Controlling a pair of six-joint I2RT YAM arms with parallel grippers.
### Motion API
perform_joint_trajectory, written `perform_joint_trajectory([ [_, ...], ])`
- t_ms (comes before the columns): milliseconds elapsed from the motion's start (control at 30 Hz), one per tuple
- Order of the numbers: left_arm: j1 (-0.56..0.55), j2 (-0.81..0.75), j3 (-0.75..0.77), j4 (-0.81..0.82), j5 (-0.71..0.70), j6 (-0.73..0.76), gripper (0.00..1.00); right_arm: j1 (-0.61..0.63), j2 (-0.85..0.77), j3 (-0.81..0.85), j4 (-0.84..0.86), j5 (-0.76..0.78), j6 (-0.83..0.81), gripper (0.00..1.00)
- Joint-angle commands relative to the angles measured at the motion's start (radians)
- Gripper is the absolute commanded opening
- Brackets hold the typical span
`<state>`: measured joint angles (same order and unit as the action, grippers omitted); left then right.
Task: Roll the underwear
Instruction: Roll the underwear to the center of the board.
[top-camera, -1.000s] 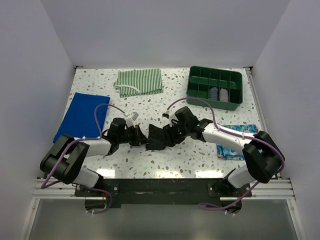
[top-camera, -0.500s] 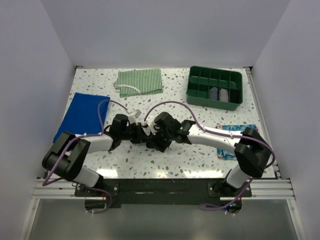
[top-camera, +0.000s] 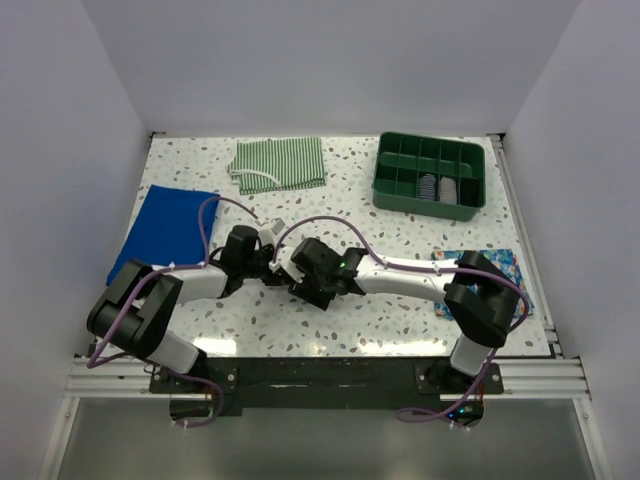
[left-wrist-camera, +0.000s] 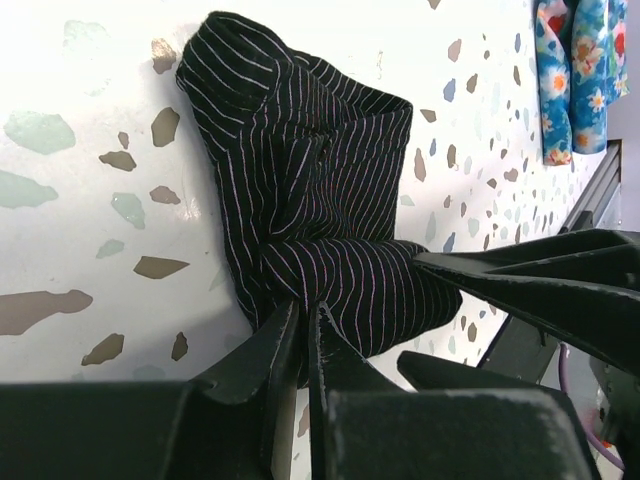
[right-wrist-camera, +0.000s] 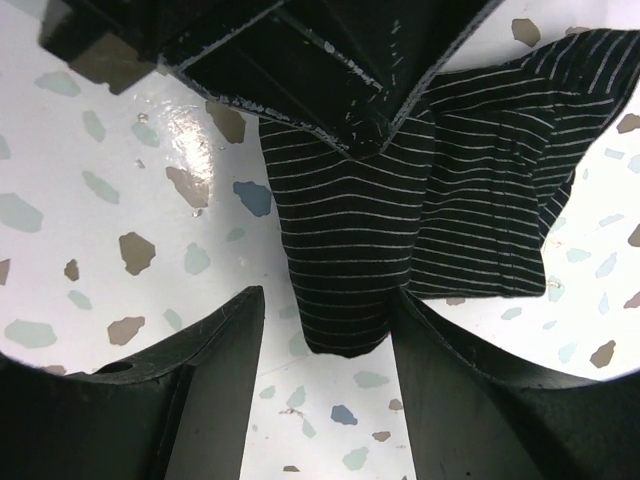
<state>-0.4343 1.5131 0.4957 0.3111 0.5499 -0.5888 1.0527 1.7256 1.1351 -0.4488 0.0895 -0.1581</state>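
The underwear (left-wrist-camera: 310, 200) is black fabric with thin pale stripes, bunched into a loose roll on the speckled table. In the top view it is mostly hidden under the two grippers at the table's middle front. My left gripper (left-wrist-camera: 303, 312) (top-camera: 272, 264) is shut, pinching a fold at the roll's near edge. My right gripper (right-wrist-camera: 328, 300) (top-camera: 301, 272) is open. Its fingers (right-wrist-camera: 215, 350) stand on either side of the rolled end of the underwear (right-wrist-camera: 340, 250), and the right one touches the cloth. The left gripper's closed fingers show at the top of the right wrist view.
A green-and-white striped cloth (top-camera: 280, 163) lies at the back left. A green compartment tray (top-camera: 392, 180) stands at the back right. A blue cloth (top-camera: 165, 232) lies at the left edge. A blue floral cloth (top-camera: 497, 262) lies at the right, behind my right arm.
My right gripper has moved slightly left, close beside the left gripper. The underwear has gone from bunched between them to mostly hidden under both. The left gripper has barely moved.
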Motion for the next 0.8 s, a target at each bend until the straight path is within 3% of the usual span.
perform_joint_trajectory([
  [0, -0.006, 0.022, 0.023, -0.046, -0.024, 0.052, 0.11, 0.007, 0.032, 0.022, 0.008, 0.052, -0.021, 0.56],
  [400, -0.004, 0.027, 0.018, -0.046, -0.018, 0.055, 0.1, 0.007, 0.091, -0.064, 0.087, 0.105, 0.034, 0.51],
  [433, -0.004, 0.029, 0.02, -0.044, -0.018, 0.055, 0.1, 0.007, 0.094, -0.07, 0.088, 0.107, 0.038, 0.47],
  [467, -0.004, 0.03, 0.021, -0.044, -0.015, 0.053, 0.1, 0.007, 0.089, -0.083, 0.094, 0.107, 0.043, 0.35],
  [567, -0.004, 0.03, 0.024, -0.044, -0.016, 0.053, 0.1, 0.007, 0.077, -0.112, 0.117, 0.095, 0.064, 0.22],
  [767, -0.004, 0.029, 0.024, -0.047, -0.018, 0.055, 0.1, 0.007, 0.066, -0.141, 0.15, 0.036, 0.103, 0.08],
])
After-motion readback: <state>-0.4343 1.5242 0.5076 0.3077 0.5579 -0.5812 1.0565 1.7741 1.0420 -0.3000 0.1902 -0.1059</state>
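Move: The right end of the underwear's near folded band lies about 3 cm below the right hand, some 1 cm ahead and 1 cm to its right. The body of the underwear lies roughly 6 cm ahead of the right hand and 2 cm to its left, 4 cm below. From the left hand, its fingers shut on the left end of that band, the right end is about 7 cm to the right, 3 cm back and 2 cm lower. Down goes the right hand, about 3 cm with a slight slant forward and to the right, its open fingers straddling the free right end of the underwear's folded band. Near the bottom they close to about half their gap and pinch that end. The left hand stays in place and keeps its pinch on the band's left end. ##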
